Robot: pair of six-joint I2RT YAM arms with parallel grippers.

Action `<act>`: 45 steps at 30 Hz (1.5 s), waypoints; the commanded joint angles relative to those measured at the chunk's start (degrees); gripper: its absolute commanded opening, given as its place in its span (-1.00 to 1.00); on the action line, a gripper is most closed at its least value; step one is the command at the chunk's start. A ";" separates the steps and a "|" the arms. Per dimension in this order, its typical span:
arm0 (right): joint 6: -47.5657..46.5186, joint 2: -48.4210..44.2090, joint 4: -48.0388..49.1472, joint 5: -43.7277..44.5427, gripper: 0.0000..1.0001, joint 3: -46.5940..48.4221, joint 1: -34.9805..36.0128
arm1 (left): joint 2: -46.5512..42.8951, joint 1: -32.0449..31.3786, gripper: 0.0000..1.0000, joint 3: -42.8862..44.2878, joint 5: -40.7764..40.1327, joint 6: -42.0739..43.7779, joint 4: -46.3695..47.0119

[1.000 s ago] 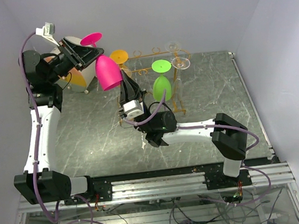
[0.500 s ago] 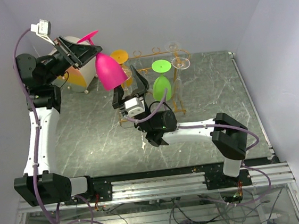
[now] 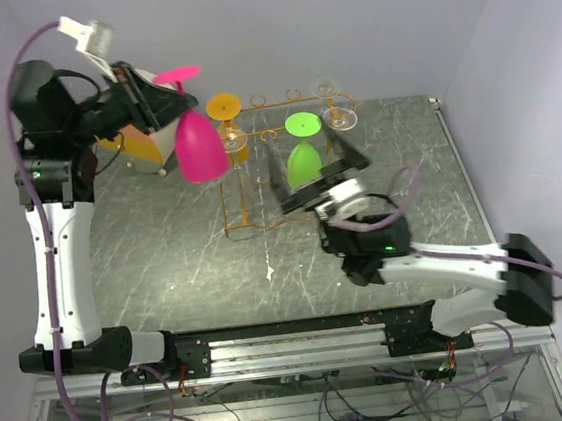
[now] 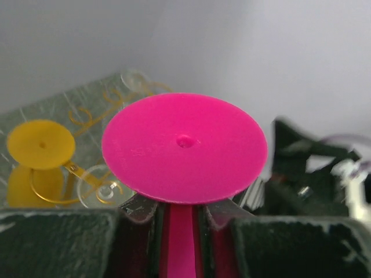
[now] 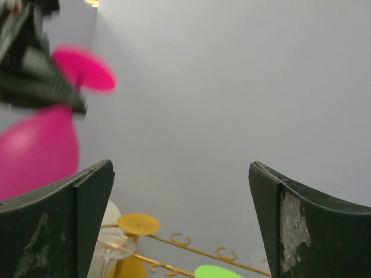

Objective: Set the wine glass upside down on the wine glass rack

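A pink wine glass [image 3: 199,147] hangs upside down above the table's back left, its foot [image 4: 184,147] uppermost. My left gripper [image 3: 156,98] is shut on its stem [image 4: 182,237], just under the foot. The orange-gold wine glass rack [image 3: 262,222] stands to the right of it, its top rail [image 5: 197,252] lined with small loops. My right gripper [image 3: 302,148] is open and empty in front of the rack, near a green glass. In the right wrist view the pink wine glass [image 5: 37,150] is up and to the left of the open gripper [image 5: 181,168].
On the rack hang a yellow glass [image 3: 224,107], a green glass [image 3: 303,164] and a clear glass [image 3: 340,117], all upside down. A white and orange object [image 3: 141,143] sits at the back left behind the left gripper. The table is dark marble [image 3: 165,253].
My right gripper has gone from shut to wide open and has swung right, away from the pink glass. My left arm has lifted and shifted slightly left with the glass.
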 commanded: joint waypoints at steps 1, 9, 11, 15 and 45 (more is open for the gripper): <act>10.61 -15.18 -15.85 3.54 1.00 -0.47 -0.12 | -0.41 -9.16 -0.87 0.69 -8.97 19.97 -20.54; 22.60 -27.13 -54.48 13.13 1.00 10.55 -0.14 | -4.18 -28.34 -0.87 -13.27 -27.21 24.61 -13.64; 25.10 -28.25 -57.65 13.82 1.00 11.04 -0.14 | -5.39 -32.31 -0.86 -17.43 -30.29 24.69 -9.34; 29.05 -31.15 -56.98 14.66 1.00 8.39 -0.11 | -5.15 -34.72 -0.86 -22.27 -34.38 23.42 -3.57; 31.52 -47.24 -62.97 17.91 1.00 -0.96 -0.13 | 1.65 -35.65 -0.86 -30.40 -43.50 19.52 16.87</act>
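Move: My left hand holds the pink wine glass upside down by its stem. The empty front slot of the rack lies about 5 cm ahead of it, 12 cm to its right and 18 cm below. The green glass hangs roughly 7 cm right of that slot, a clear glass some 6 cm left of it, level along the same rail, and the orange glass about 7 cm left and 6 cm beyond. From my right hand the slot is some 14 cm ahead, 6 cm left and 16 cm below. Keeping my grip on the pink glass's stem, I swing my left hand right and down, about 20 cm lower, drawing back slightly and dipping the fingers some 20 degrees; then I ease it forward towards the empty slot, rising a little before sinking again. My empty right hand, still open, clears off to the right, away from the rack, its fingertips tipping down. ##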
